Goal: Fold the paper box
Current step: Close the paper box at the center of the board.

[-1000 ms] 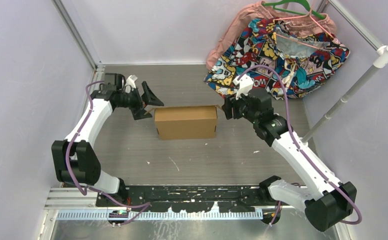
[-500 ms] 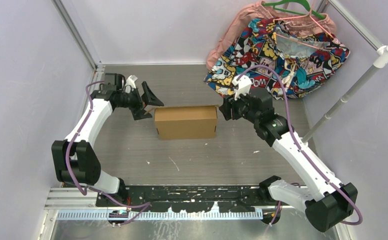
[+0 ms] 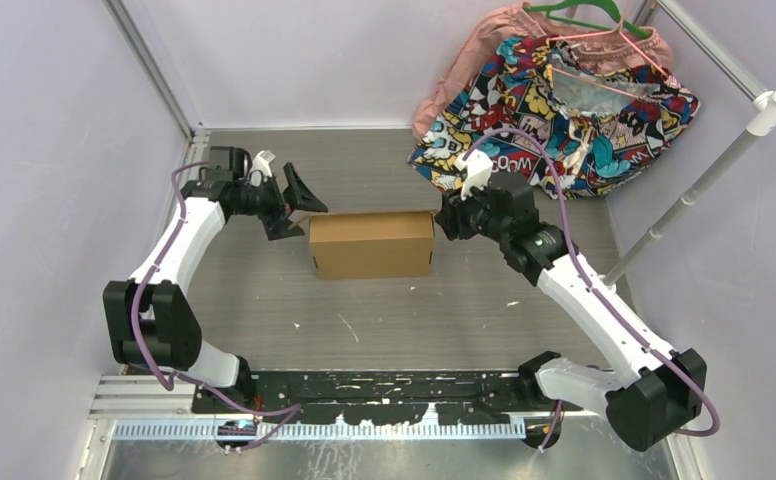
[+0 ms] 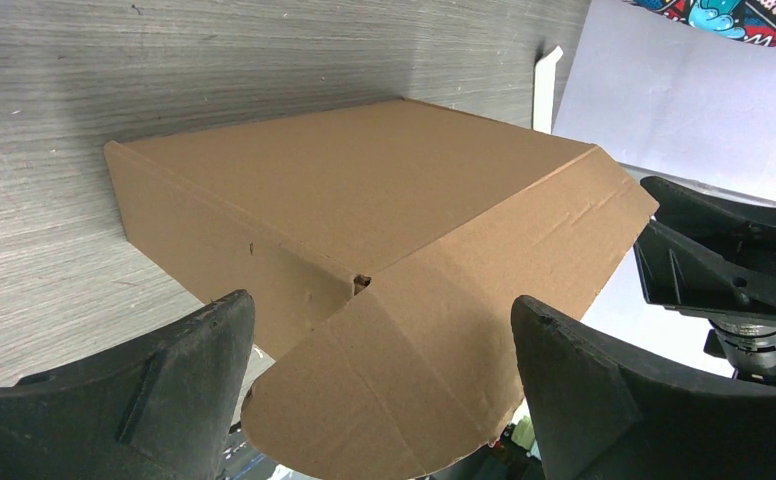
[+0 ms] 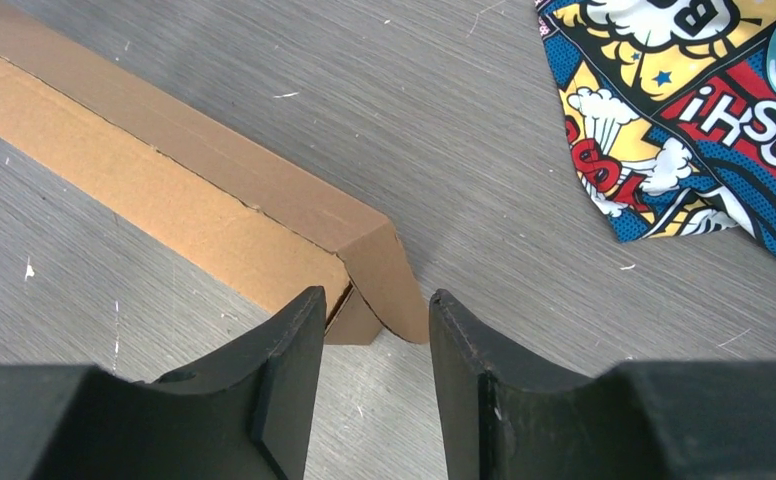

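The brown paper box (image 3: 372, 243) stands upright with its side flaps sticking out in the middle of the table. My left gripper (image 3: 299, 212) is wide open at its left end. In the left wrist view the box's (image 4: 364, 190) rounded side flap (image 4: 434, 380) sticks out between the open gripper's (image 4: 379, 305) fingers without touching them. My right gripper (image 3: 445, 218) is at the box's right end, open by a narrow gap and empty. In the right wrist view the gripper (image 5: 376, 296) has its fingertips just short of a side flap (image 5: 384, 280) that stands out from the box (image 5: 164, 190).
A comic-print cloth (image 3: 584, 110) with a pink cloth and a green hanger (image 3: 574, 15) lies at the back right, also in the right wrist view (image 5: 694, 110). A white pole (image 3: 704, 180) slants along the right side. Purple walls and metal frame rails enclose the table.
My right gripper has moved slightly left, closer to the box's right end. The left arm and the box have not moved.
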`<state>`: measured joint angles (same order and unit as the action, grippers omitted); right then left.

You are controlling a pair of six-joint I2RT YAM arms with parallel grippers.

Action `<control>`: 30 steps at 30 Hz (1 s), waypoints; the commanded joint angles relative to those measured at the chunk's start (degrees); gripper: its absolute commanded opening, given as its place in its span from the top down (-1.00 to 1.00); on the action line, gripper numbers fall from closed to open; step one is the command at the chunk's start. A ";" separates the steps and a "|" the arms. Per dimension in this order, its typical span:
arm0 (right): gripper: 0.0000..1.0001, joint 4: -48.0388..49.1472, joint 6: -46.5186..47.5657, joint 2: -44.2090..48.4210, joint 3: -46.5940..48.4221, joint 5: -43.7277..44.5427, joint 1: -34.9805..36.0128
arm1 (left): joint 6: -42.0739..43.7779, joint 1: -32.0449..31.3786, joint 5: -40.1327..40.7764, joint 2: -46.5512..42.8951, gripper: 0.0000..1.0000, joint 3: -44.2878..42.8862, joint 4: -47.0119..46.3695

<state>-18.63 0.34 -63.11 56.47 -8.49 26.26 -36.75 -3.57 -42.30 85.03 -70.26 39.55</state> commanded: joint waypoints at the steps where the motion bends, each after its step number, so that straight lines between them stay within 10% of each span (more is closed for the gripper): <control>1: 0.05 1.79 0.63 -0.13 3.29 -0.05 0.52 | 0.85 0.49 -2.21 -0.31 -0.99 -1.73 -0.62; 30: 0.60 0.74 1.06 -3.15 5.22 1.41 1.08 | 0.45 0.50 -2.04 -0.18 -0.94 -1.64 -1.21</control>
<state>-18.94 0.60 -66.22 58.65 -8.19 26.96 -36.82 -3.57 -42.68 85.08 -70.26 39.46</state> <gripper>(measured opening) 0.208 0.972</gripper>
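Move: My right hand is poised beside the paper box, which stands on its narrow edge. The flap at its right end is about 1 cm ahead, 1 cm left and 2 cm below, already between the open fingertips. The box body's middle is some 15 cm left, 2 cm nearer me and 12 cm down; the left end flap is about 27 cm left, level in reach, 3 cm lower. From my left hand the right flap lies roughly 26 cm to the right, level ahead and in height. I close my right fingers around the right end flap, from about half open down to roughly a fifth, while easing that hand only about 1 cm forward and left towards the box corner. The wrist hardly turns, and the outer finger comes against the flap. I leave my left hand still, wide open around the left flap. ##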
